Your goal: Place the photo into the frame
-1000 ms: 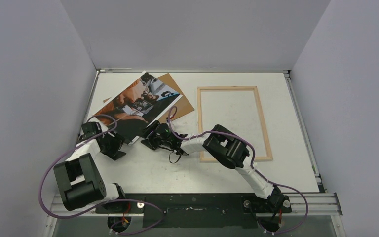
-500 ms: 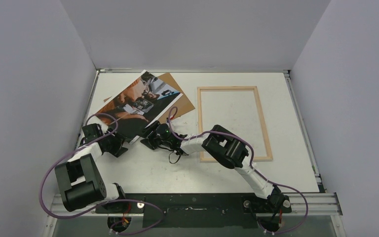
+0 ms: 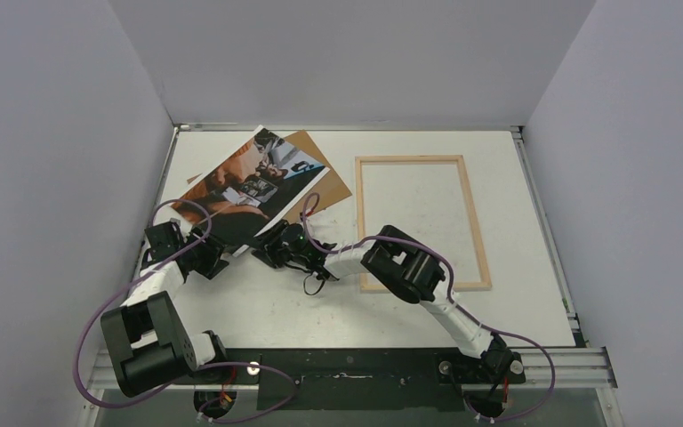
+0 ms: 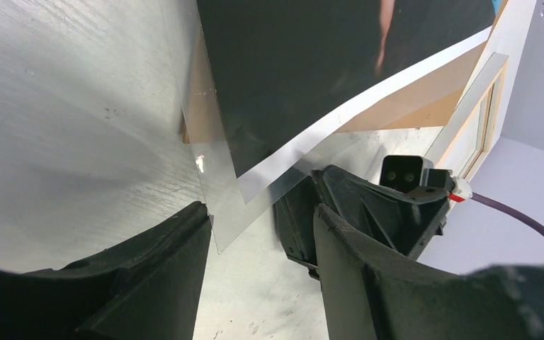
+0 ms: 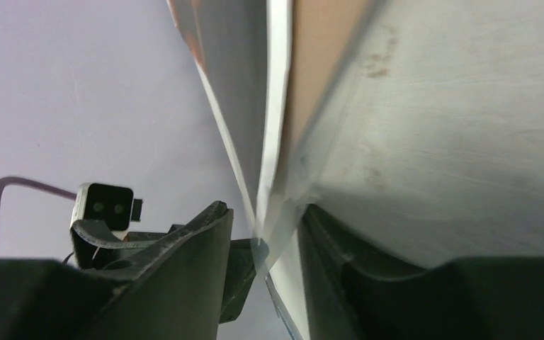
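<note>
The photo lies slanted at the table's back left, on top of a brown hardboard sheet. The pale wood frame lies flat to the right, apart from both. My left gripper is at the photo's near corner, jaws open. In the left wrist view the corner of a clear thin sheet under the photo pokes between the fingers of that gripper. My right gripper is open at the photo's near edge, and the white border runs into its gap.
Grey walls close in the table on the left, back and right. The right arm's elbow hangs over the frame's near-left corner. The hardboard sticks out beyond the photo toward the frame.
The left arm's elbow has drawn back toward the near edge, and its gripper has edged closer to the photo's corner. The right arm has barely moved. The photo has kept its place.
</note>
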`<state>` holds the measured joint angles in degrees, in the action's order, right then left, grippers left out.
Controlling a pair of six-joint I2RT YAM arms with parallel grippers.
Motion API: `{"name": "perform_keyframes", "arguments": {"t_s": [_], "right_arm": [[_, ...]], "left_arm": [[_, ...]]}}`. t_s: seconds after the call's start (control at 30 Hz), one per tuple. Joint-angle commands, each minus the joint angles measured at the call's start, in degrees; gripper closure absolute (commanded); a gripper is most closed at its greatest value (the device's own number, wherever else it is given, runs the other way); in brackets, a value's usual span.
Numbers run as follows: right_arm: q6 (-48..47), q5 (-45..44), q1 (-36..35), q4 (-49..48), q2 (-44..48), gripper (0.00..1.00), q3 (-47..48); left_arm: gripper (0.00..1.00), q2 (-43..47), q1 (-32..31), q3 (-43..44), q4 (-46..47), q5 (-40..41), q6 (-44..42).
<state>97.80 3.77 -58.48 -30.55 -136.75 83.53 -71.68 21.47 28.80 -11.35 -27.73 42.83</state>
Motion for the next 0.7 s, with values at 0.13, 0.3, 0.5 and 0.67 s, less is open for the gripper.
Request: {"name": "perform_keyframes", "arguments": {"t_s": [0.13,0.3,0.5,0.67], "right_arm": [[-2.1,-1.4,1.3,1.3,-3.3,0.75,-0.1],[-2.8,-2.0,1.6,-0.8,-2.5,0.86,-0.7],[-2.9,-1.8,1.9,-1.7,-0.9,1.0,-1.8],[-4.6,-1.4,2.0,-1.4,0.8,0.94,-2.7]], "left_arm": [[0.48,1.8,0.2,1.9,-0.9,-0.1,-0.1],[0.48,1.8,0.3,2.5,-3.7,1.6,0.8],[0.46,2.1,0.3,5.0,-9.8,4.2,0.5],[0.45,2.3,0.3,7.1,-13.2,6.1,-0.4]]}}
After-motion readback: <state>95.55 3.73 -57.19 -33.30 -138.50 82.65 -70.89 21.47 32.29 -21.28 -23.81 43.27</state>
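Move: The edge of the clear sheet under the photo, close to the near corner, already lies between the right hand's open fingers, roughly 1 cm ahead and 1 cm below its hand point. From the right hand, the photo's near corner is about 6 cm to the left and level, the brown board's middle some 20 cm ahead, and the wooden frame's middle about 40 cm right and 10 ahead. From the left hand, that sheet edge lies some 11 cm to the right and about 1 cm below. The lifted edge of the clear sheet, with the photo's margin, is pinched just beside the near corner as the right hand sinks about 1.5 cm towards the table, easing forward and right by about 1 cm, and shuts its half-open fingers. The left hand, fingers staying half open, backs about 1.5 cm away from the photo and tips slightly downward. ##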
